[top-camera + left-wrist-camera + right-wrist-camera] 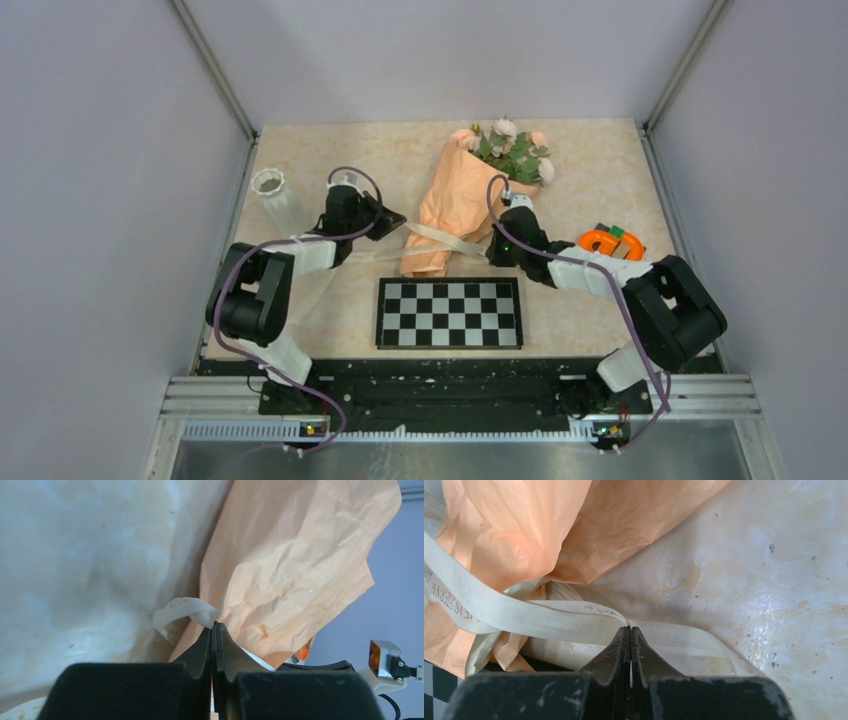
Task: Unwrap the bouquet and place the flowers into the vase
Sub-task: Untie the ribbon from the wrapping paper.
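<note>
The bouquet lies across the middle of the table, its peach-orange paper cone pointing toward the arms and its flowers at the far end. A cream ribbon crosses the cone's narrow end. On the cone's left, my left gripper is shut on one ribbon end, pinched at the jaw tips beside the crumpled paper. My right gripper is shut on the other ribbon end at its tips. The white ribbed vase stands upright at the far left.
A black-and-white checkerboard lies flat in front of the bouquet, between the arms. An orange and green object sits at the right, just beyond the right arm. Grey walls close in the table on three sides.
</note>
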Controlling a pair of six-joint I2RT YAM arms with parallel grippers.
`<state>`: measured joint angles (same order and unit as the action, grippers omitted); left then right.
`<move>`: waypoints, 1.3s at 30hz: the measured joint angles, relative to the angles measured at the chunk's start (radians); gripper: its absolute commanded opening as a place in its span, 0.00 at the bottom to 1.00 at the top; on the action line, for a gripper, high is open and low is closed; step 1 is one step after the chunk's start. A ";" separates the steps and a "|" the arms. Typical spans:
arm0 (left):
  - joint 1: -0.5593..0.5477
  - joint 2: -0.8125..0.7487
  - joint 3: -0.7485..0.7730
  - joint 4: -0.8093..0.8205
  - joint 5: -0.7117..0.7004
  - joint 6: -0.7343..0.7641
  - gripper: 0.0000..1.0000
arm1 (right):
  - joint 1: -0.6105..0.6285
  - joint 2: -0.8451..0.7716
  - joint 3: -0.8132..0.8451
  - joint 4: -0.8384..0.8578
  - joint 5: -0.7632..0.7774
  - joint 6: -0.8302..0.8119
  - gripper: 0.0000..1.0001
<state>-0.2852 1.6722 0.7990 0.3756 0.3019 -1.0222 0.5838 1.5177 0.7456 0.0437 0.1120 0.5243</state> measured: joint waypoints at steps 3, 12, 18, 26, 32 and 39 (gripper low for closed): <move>0.030 -0.019 -0.005 -0.038 -0.008 0.045 0.00 | -0.001 0.000 0.000 -0.004 0.001 0.000 0.00; 0.051 -0.097 -0.005 -0.161 -0.115 0.202 0.00 | -0.011 -0.011 0.000 -0.009 0.012 0.000 0.00; 0.068 -0.119 0.000 -0.244 -0.195 0.282 0.00 | -0.018 -0.011 -0.002 -0.012 0.019 0.000 0.00; 0.092 -0.120 0.002 -0.328 -0.218 0.330 0.21 | -0.024 -0.012 -0.007 -0.016 0.019 0.004 0.00; 0.097 -0.170 0.002 -0.347 -0.217 0.375 0.50 | -0.032 -0.019 -0.027 -0.016 0.011 0.003 0.00; 0.031 -0.263 0.002 -0.348 -0.219 0.380 0.55 | -0.032 -0.019 -0.033 -0.013 -0.005 0.003 0.00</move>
<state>-0.2543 1.4090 0.8013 0.0277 0.0826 -0.6418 0.5522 1.4986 0.7128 0.0303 0.1066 0.5274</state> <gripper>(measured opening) 0.526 0.009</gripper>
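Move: The left hand pinches a ribbon tail drawn over the wrapped stems to the right hand; it is taken to bare table some 9 cm to its left, about 1 cm nearer the base and 9 cm below. The paper's stem end is about 4 cm right of the left hand, 8 cm back and 7 cm lower; the vase stands roughly 22 cm left, 2 cm farther out. From the right hand, the stem end lies about 12 cm left, level fore-and-aft and 3 cm lower. Still pinching its tail of the ribbon, the left hand pulls about 9 cm to the left, away from the wrapped stems and towards the vase, sinking some 3 cm late in the pull and rolling about 25 degrees so that its left side rises, while the right hand keeps its closed grip on the ribbon and eases 1.5 cm to the right. At the far left the left fingers open to about half and let go of the ribbon, then the hand lifts about 5 cm and starts back to the right by some 2.5 cm, its roll kept. ##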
